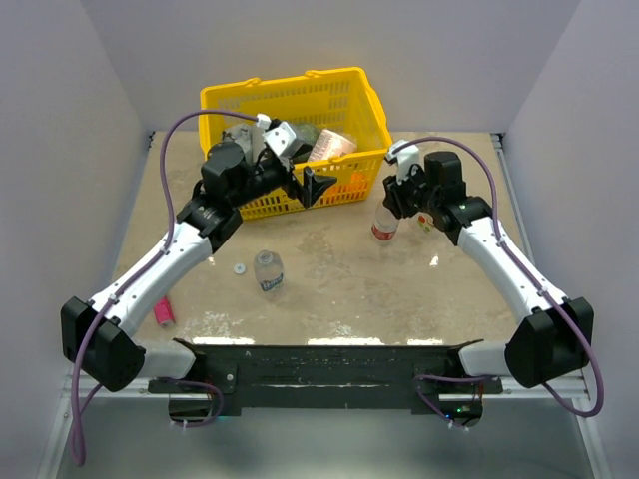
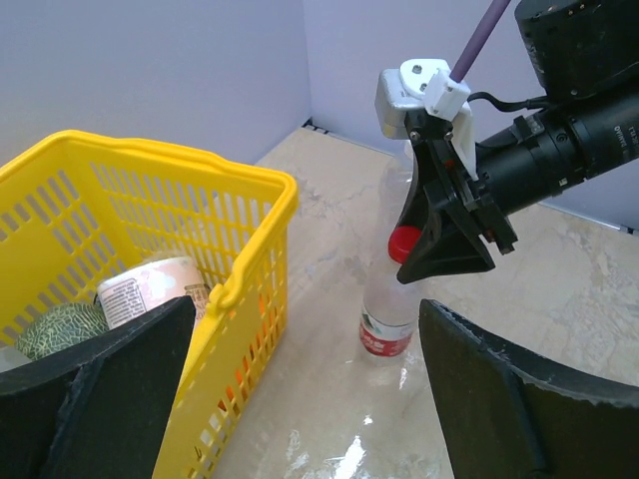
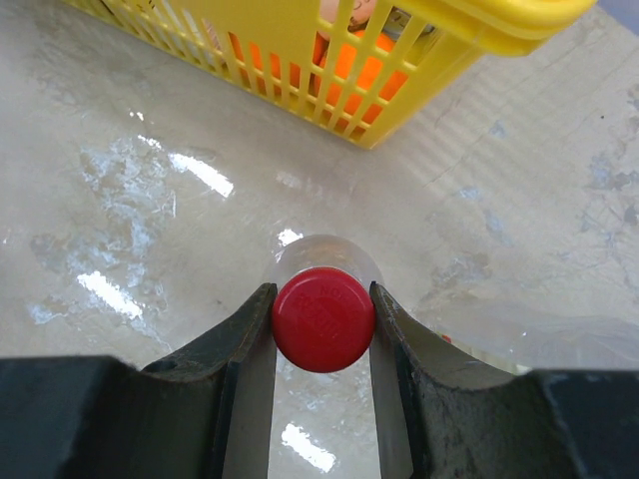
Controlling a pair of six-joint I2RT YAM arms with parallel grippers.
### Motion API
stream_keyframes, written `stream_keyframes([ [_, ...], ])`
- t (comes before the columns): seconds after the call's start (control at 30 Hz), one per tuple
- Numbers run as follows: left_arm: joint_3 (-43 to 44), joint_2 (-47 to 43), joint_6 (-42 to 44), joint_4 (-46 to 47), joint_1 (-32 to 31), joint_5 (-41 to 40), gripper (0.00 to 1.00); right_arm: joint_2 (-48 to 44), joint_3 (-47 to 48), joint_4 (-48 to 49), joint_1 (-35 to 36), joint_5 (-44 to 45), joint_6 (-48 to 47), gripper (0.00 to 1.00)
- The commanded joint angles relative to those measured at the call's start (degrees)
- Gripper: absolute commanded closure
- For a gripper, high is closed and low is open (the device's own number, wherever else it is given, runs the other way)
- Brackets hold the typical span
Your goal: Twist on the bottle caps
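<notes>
A slim red-labelled bottle (image 1: 383, 229) stands upright on the table, just off the yellow basket's right front corner. Its red cap (image 3: 322, 318) sits on the neck, and my right gripper (image 3: 321, 299) is shut on the cap from above, one finger on each side. In the left wrist view the same bottle (image 2: 387, 324) and red cap (image 2: 402, 242) show under the right gripper (image 2: 449, 244). My left gripper (image 1: 312, 185) hangs open and empty by the basket's front wall, apart from the bottle. A short bottle with a bluish label (image 1: 268, 270) stands mid-table, and a white cap (image 1: 240, 267) lies to its left.
The yellow basket (image 1: 351, 88) of goods stands at the back centre, its front wall close to both grippers. A pink tube (image 1: 163, 311) lies near the left arm. In the right wrist view a faint clear plastic shape (image 3: 559, 337) lies right of the held cap.
</notes>
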Motion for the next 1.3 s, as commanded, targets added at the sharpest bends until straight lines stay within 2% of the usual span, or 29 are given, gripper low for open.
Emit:
stream_keyframes([
  [0.0,0.2,-1.8,-1.2,1.9,1.5,-0.3,0.01,0.4,0.0,2.6,0.0,1.3,-0.2,0.77],
  [0.17,-0.5,-1.9,-0.9,2.0,1.9,-0.7,0.01,1.0,-0.6,3.1,0.0,2.5,0.3,0.57],
  [0.37,-1.4,-1.8,-1.6,3.2,2.3,-0.3,0.01,0.8,-0.6,2.9,0.0,2.9,0.4,0.39],
  [0.47,-1.6,-1.7,-2.1,3.3,2.3,0.1,0.01,0.9,-0.5,3.2,0.0,3.2,0.5,0.33],
  [0.83,-2.3,-1.8,-2.2,3.3,2.4,0.6,0.01,0.7,0.5,3.6,0.0,3.4,1.1,0.24],
  [0.87,-2.3,-1.9,-2.3,3.2,2.5,0.5,0.0,0.6,1.9,3.3,0.0,3.4,1.1,0.08],
  [0.93,-2.0,-2.1,-2.6,2.9,2.8,0.0,0.0,-0.1,4.3,1.8,0.0,3.4,1.8,0.01],
  [1.03,-1.3,-2.9,-3.3,1.7,4.3,-1.7,0.0,-0.9,11.3,-0.9,0.0,1.9,2.8,0.01],
  [1.13,-0.8,-4.7,-4.6,-0.3,7.9,-3.8,0.0,-0.9,17.9,-3.8,0.0,-3.8,3.3,0.01],
  [1.23,-0.3,-7.0,-7.3,-2.4,13.5,-7.8,0.0,-0.6,20.4,-4.9,1.9,-10.4,3.2,0.01],
  [1.27,-0.2,-7.7,-7.9,-3.1,16.4,-10.7,0.0,-0.4,20.2,-4.9,4.8,-11.6,2.6,0.01],
])
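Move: The red-capped bottle already stands under my right hand, its cap between the finger pads and its middle about 10 cm straight below. From that hand, the white-capped bottle is roughly 10 cm right and 2 cm ahead, at much the same height. The yellow basket's middle is some 18 cm ahead and 21 cm left. From my left hand, the red-capped bottle is about 17 cm right, 3 cm ahead and 25 cm lower. I keep my right hand almost still on the red cap while its fingers spread wide and let go, then lift it quickly, about 12 cm up and clear of the bottle, tilting the fingertips up a little. My open, empty left hand hovers, then swings left and somewhat forward, about 8 cm in all, away from the bottle. ##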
